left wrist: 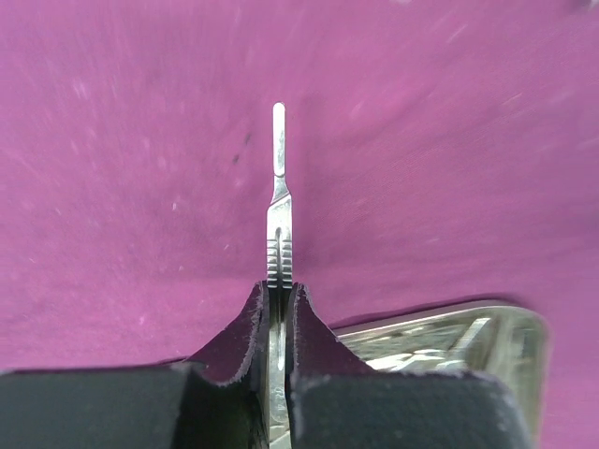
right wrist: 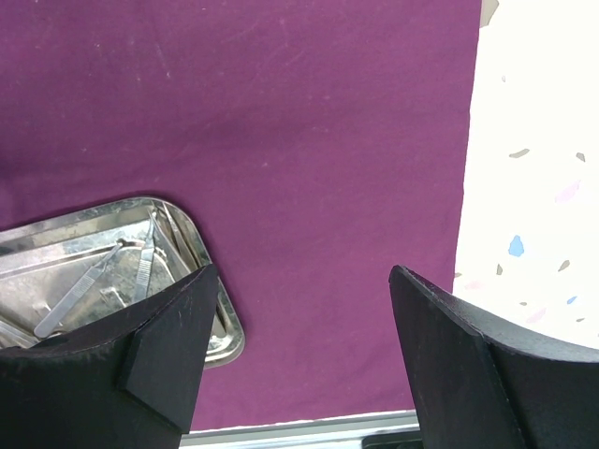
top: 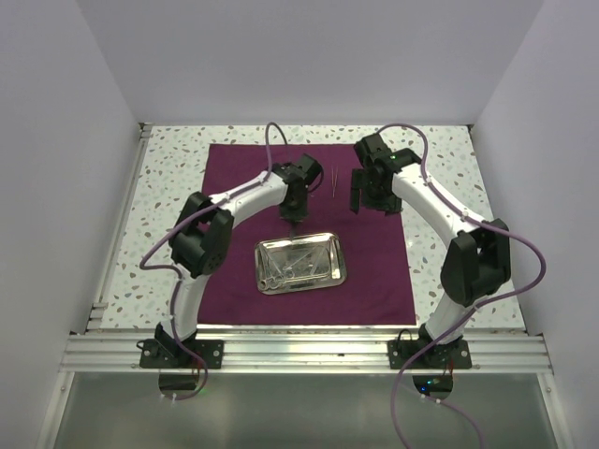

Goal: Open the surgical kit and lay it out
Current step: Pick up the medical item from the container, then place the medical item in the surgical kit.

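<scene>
The maroon cloth [top: 374, 271] lies spread flat on the table. The steel tray [top: 301, 237] sits on its near middle and holds thin silver instruments [top: 285, 273]. A pair of tweezers [top: 334, 180] lies on the cloth further back. My left gripper [top: 293, 215] hangs just behind the tray. In the left wrist view it [left wrist: 278, 292] is shut on a flat silver scalpel-like handle [left wrist: 279, 215] that sticks out over the cloth [left wrist: 140, 187]. My right gripper [top: 360, 201] stands open above the cloth [right wrist: 309, 140] with nothing between its fingers [right wrist: 304, 271]. The tray [right wrist: 220, 309] lies to its left.
White speckled tabletop [right wrist: 533, 140] borders the cloth on the right. White walls enclose the table on three sides. A metal rail [top: 299, 346] runs along the near edge by the arm bases.
</scene>
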Available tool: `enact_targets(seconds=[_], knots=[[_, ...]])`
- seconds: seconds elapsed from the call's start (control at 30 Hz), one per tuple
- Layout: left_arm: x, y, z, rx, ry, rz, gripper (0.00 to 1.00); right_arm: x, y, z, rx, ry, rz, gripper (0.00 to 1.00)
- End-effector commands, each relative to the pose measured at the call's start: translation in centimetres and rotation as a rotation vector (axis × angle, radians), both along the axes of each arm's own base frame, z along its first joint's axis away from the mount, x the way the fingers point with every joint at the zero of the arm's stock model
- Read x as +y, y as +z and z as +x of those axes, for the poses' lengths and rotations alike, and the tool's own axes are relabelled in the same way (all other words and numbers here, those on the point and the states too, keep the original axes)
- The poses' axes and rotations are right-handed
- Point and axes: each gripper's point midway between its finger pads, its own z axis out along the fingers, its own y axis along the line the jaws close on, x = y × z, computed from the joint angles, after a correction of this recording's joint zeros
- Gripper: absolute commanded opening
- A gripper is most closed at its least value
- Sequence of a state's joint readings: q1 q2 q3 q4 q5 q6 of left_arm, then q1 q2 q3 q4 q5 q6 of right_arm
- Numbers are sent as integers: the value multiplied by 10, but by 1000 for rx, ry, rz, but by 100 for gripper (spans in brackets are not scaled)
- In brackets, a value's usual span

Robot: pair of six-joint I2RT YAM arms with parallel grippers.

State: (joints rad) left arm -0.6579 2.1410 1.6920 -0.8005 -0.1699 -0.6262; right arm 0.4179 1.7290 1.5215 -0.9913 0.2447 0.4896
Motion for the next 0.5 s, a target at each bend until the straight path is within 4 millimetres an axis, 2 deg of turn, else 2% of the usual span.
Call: enact_targets(seconds=[0.0,0.1,0.17,0.2,0.33,0.47], knots=[[-8,34,27,-99,-4,-18,0,-2,8,4,-19,-8,-9,77],[-6,43,47,-130,10,-20,0,-3,8,1,-17,-11,-11,77],[-5,49,72,-171,22,-20,0,-5,9,-1,-17,-13,-15,77],[-1,49,74,-172,25,-16,0,-6,11,0,-20,-15,-15,77],[3,46,119,-240,53,-13,0,-9,15,-6,-18,-10,-22,77],[5,39,152,-283,59,-28,0,-12,18,-13,-15,-12,-24,77]])
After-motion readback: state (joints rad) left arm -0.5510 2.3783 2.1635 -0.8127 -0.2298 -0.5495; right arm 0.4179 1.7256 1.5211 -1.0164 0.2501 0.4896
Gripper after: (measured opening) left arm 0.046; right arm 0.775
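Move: The scalpel is already gripped in the left fingers, just above the tray's far edge. The clear drape it is being taken towards lies about 15 cm straight ahead and 3 cm below. The tweezers lie on the drape some 15 cm ahead and 11 cm to the right; the tray's middle is about 8 cm back and 2 cm right. From the idle right hand that clear drape is roughly 13 cm ahead, 21 cm left and 13 cm below. Carry the scalpel forward with the left gripper, about 12 cm away from the tray and over the open drape to the left of the tweezers. Rise some 5 cm early on the way, then begin to sink slightly, tilting the fingertips outward by roughly 13 degrees while they keep their pinch. ##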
